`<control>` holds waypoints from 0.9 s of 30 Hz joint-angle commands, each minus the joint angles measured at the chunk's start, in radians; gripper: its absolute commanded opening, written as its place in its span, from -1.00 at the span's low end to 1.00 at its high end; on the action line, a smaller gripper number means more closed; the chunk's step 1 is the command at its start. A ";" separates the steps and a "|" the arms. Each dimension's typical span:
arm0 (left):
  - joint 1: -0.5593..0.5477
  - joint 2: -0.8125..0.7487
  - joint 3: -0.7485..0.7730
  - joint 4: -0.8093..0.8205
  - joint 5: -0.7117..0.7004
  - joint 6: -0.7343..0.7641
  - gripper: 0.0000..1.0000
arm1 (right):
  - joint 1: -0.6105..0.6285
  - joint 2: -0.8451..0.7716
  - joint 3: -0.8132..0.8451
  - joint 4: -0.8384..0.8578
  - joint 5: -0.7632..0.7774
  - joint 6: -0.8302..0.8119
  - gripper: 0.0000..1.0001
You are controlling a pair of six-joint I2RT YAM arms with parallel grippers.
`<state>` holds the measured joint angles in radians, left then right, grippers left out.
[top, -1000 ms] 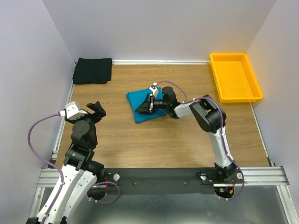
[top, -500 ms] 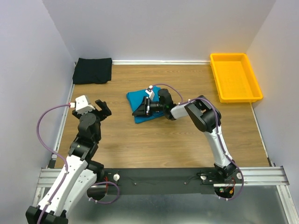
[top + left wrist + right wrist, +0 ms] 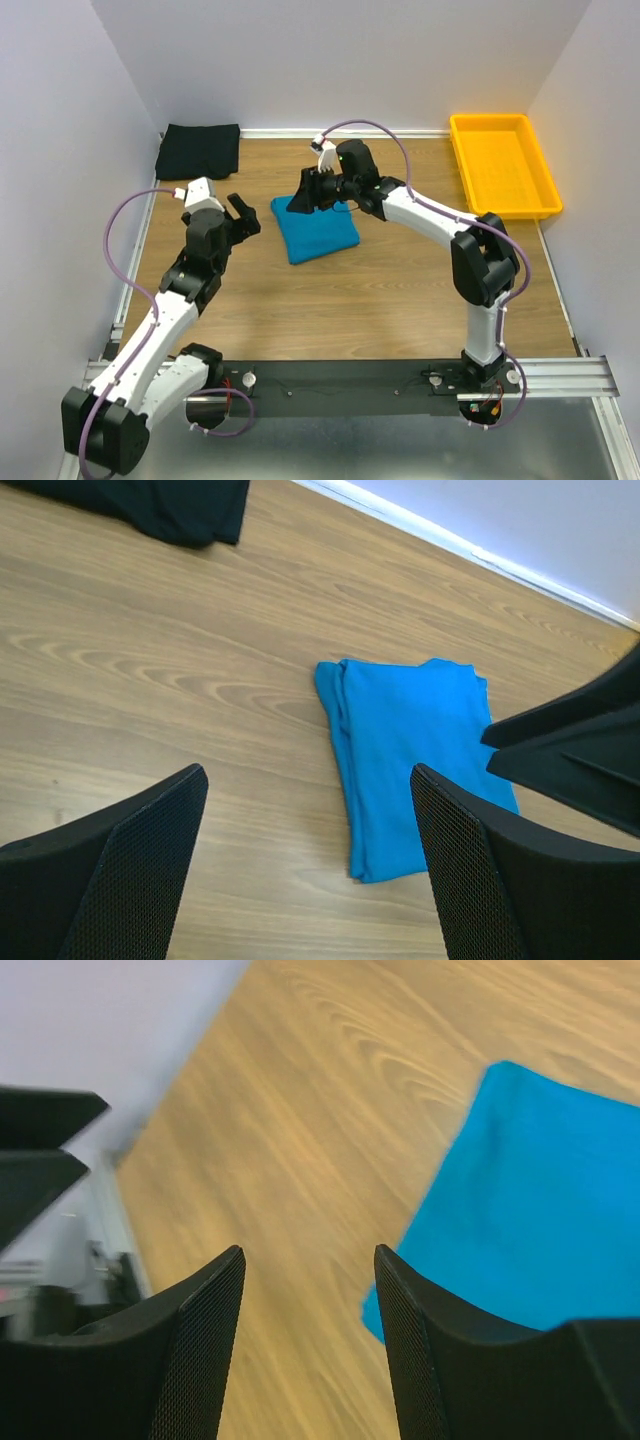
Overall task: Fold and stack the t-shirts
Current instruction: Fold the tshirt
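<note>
A teal-blue t-shirt [image 3: 318, 230] lies folded into a rectangle on the wooden table, mid-way back. It also shows in the left wrist view [image 3: 410, 745] and the right wrist view [image 3: 540, 1220]. The black t-shirt [image 3: 200, 150] lies folded in the far left corner [image 3: 170, 505]. My left gripper [image 3: 243, 215] hovers just left of the teal shirt, wide open and empty [image 3: 308, 772]. My right gripper [image 3: 298, 200] hangs over the teal shirt's far left corner, open with nothing between its fingers [image 3: 310, 1252].
A yellow plastic tray [image 3: 503, 165] stands at the far right against the wall. White walls close the table on three sides. The right gripper's fingers [image 3: 570, 750] reach into the left wrist view from the right.
The right arm has lifted off the teal shirt, swung to the back, and its jaws have widened. The left arm has reached forward to the shirt's left edge.
</note>
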<state>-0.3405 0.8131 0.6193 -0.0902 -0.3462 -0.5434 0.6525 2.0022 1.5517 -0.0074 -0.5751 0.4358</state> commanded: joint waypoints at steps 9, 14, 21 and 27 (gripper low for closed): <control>0.083 0.248 0.155 -0.106 0.214 -0.176 0.82 | 0.186 -0.034 -0.055 -0.332 0.450 -0.356 0.26; 0.185 0.305 0.099 -0.086 0.275 -0.159 0.83 | 0.249 0.021 -0.007 -0.353 0.538 -0.402 0.26; 0.238 0.347 0.034 -0.039 0.328 -0.155 0.83 | 0.317 0.107 0.065 -0.393 0.619 -0.427 0.24; 0.242 0.374 0.020 -0.019 0.331 -0.132 0.83 | 0.337 0.174 0.103 -0.408 0.719 -0.470 0.19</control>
<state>-0.1055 1.1755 0.6514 -0.1551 -0.0429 -0.6922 0.9707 2.1319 1.6115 -0.3820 0.0292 0.0120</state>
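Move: The turquoise t-shirt's near-left corner lies about 6 cm back, 2 cm left and 15 cm below the right hand. The shirt's middle is some 3 cm ahead and 4 cm right of that hand, its far-left corner about 10 cm ahead and 6 cm left, and its near-right corner 1 cm back and 13 cm right. From the left hand, the near-left corner is about level in reach, 6 cm right and 18 cm down. The right hand sinks about 13 cm and draws back some 7 cm off the shirt's middle to its near-left corner, the wrist swinging some 45 degrees from pointing left until the still half-open fingers point steeply down, the corner just beyond their tips. Meanwhile the left hand, wide open, edges a few centimetres forward and right, then swings back left and drops some 11 cm beside the shirt's left edge, tipping its fingers down about 25 degrees; neither hand closes. ##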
